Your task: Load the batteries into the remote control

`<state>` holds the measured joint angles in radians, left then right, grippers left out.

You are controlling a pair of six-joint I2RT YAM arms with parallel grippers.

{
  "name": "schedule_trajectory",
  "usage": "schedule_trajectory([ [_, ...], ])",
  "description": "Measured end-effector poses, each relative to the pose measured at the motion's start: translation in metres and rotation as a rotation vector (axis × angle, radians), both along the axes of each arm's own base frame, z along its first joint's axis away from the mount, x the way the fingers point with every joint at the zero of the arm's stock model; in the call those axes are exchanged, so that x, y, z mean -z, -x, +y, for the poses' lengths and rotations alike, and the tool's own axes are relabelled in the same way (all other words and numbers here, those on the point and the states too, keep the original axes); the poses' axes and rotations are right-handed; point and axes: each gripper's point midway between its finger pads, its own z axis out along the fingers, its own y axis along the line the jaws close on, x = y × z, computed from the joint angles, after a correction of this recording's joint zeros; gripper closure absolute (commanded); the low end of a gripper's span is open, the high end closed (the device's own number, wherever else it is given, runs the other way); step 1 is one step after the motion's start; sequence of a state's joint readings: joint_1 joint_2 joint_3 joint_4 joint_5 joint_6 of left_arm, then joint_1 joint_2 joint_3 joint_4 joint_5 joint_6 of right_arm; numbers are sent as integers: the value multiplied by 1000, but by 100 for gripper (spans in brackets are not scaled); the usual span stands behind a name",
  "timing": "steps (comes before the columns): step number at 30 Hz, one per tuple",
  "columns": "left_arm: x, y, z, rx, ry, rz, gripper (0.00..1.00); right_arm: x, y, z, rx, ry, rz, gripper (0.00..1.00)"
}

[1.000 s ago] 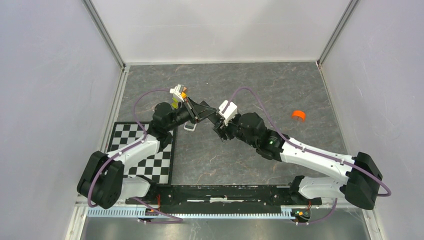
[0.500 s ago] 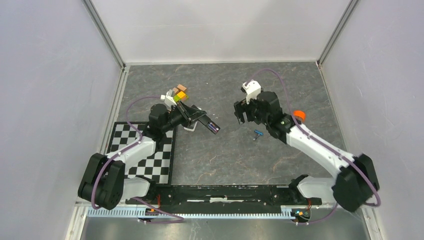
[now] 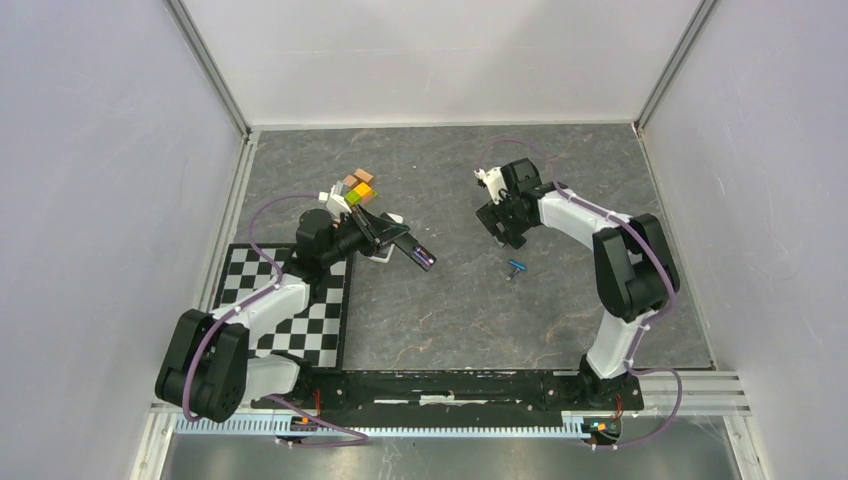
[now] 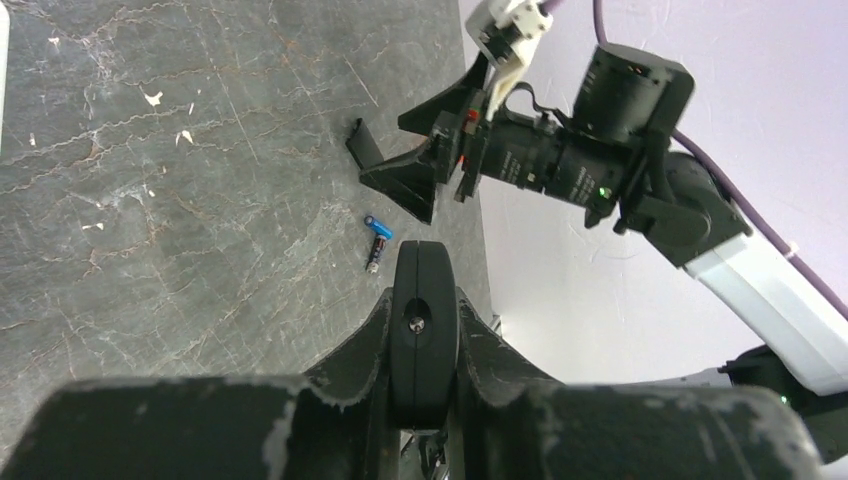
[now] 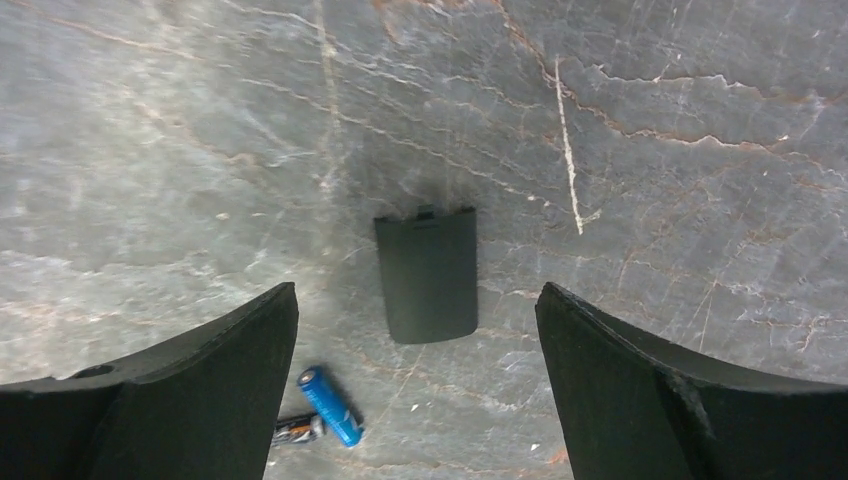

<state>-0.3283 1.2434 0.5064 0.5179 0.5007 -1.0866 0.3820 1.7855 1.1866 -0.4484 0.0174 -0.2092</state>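
Note:
My left gripper (image 3: 398, 240) (image 4: 423, 310) is shut on a slim black bar (image 3: 412, 249), the remote control, held above the table; the bar's far tip looks purple. In the left wrist view the bar (image 4: 422, 330) shows end-on between the fingers. A small white object lies just under that gripper, mostly covered. Two batteries (image 3: 516, 267) lie touching on the table, one bright blue (image 5: 329, 405) (image 4: 377, 226) and one dark with orange (image 5: 296, 429). My right gripper (image 3: 503, 230) (image 5: 417, 295) hangs open and empty over a flat black lid-like plate (image 5: 428, 275), with the batteries beside its left finger.
Coloured blocks (image 3: 357, 184) sit at the back left beside the left wrist. A checkerboard mat (image 3: 310, 310) lies at the front left. White walls (image 3: 120, 200) close in the grey stone-patterned table (image 3: 450, 320) on three sides.
The right gripper left the black bar's end, swung back and to the right, and opened wide; it now hangs above the black plate. The left gripper kept its grip and drew back slightly.

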Motion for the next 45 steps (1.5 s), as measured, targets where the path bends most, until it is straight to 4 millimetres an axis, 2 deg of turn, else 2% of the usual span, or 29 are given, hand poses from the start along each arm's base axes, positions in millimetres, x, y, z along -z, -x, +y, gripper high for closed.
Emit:
schedule_trajectory([
  [5, 7, 3, 1, 0, -3, 10, 98, 19, -7, -11, -12, 36, 87, 14],
  [8, 11, 3, 1, 1, -5, 18, 98, 20, -5, -15, -25, 46, 112, 17],
  [14, 13, 0, -1, 7, 0, 9, 98, 24, 5, -16, -50, 57, 164, 31],
  [18, 14, -2, -2, 10, 3, 3, 98, 29, 7, -17, -51, 66, 196, 34],
  [25, 13, 0, -4, 27, 17, -15, 98, 31, 11, -19, -48, 66, 235, 42],
  [32, 9, -1, -4, 28, 23, -30, 98, 32, 12, -19, -68, 38, 275, 46],
  [38, 9, -1, -4, 29, 25, -32, 98, 33, 9, -24, -59, 32, 285, 65],
  [45, 10, 0, -4, 30, 24, -29, 98, 33, 8, -25, -36, 22, 286, 70],
])
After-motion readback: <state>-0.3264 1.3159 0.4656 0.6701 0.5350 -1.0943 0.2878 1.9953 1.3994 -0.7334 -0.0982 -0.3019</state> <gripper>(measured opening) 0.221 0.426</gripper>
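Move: The black battery cover lies flat on the table almost under the right hand, level with it, about 2 cm to its right and 4 cm below. The loose blue battery is some 7 cm back and 3 cm to the right of that hand, and a dark battery 9 cm back and 1 cm to the right, both at about table height. From the left hand, the cover is about 6 cm ahead, 31 cm to the right and 17 cm lower. The battery cover gets pinched across its width, by the two side edges near its tabless end: the right hand sinks about 3 cm onto it, shifting some 2.5 cm right and ending slightly farther back. Its fingers tilt about 15 degrees from a forward slant to nearly straight down, closing from wide open to just under half open. ##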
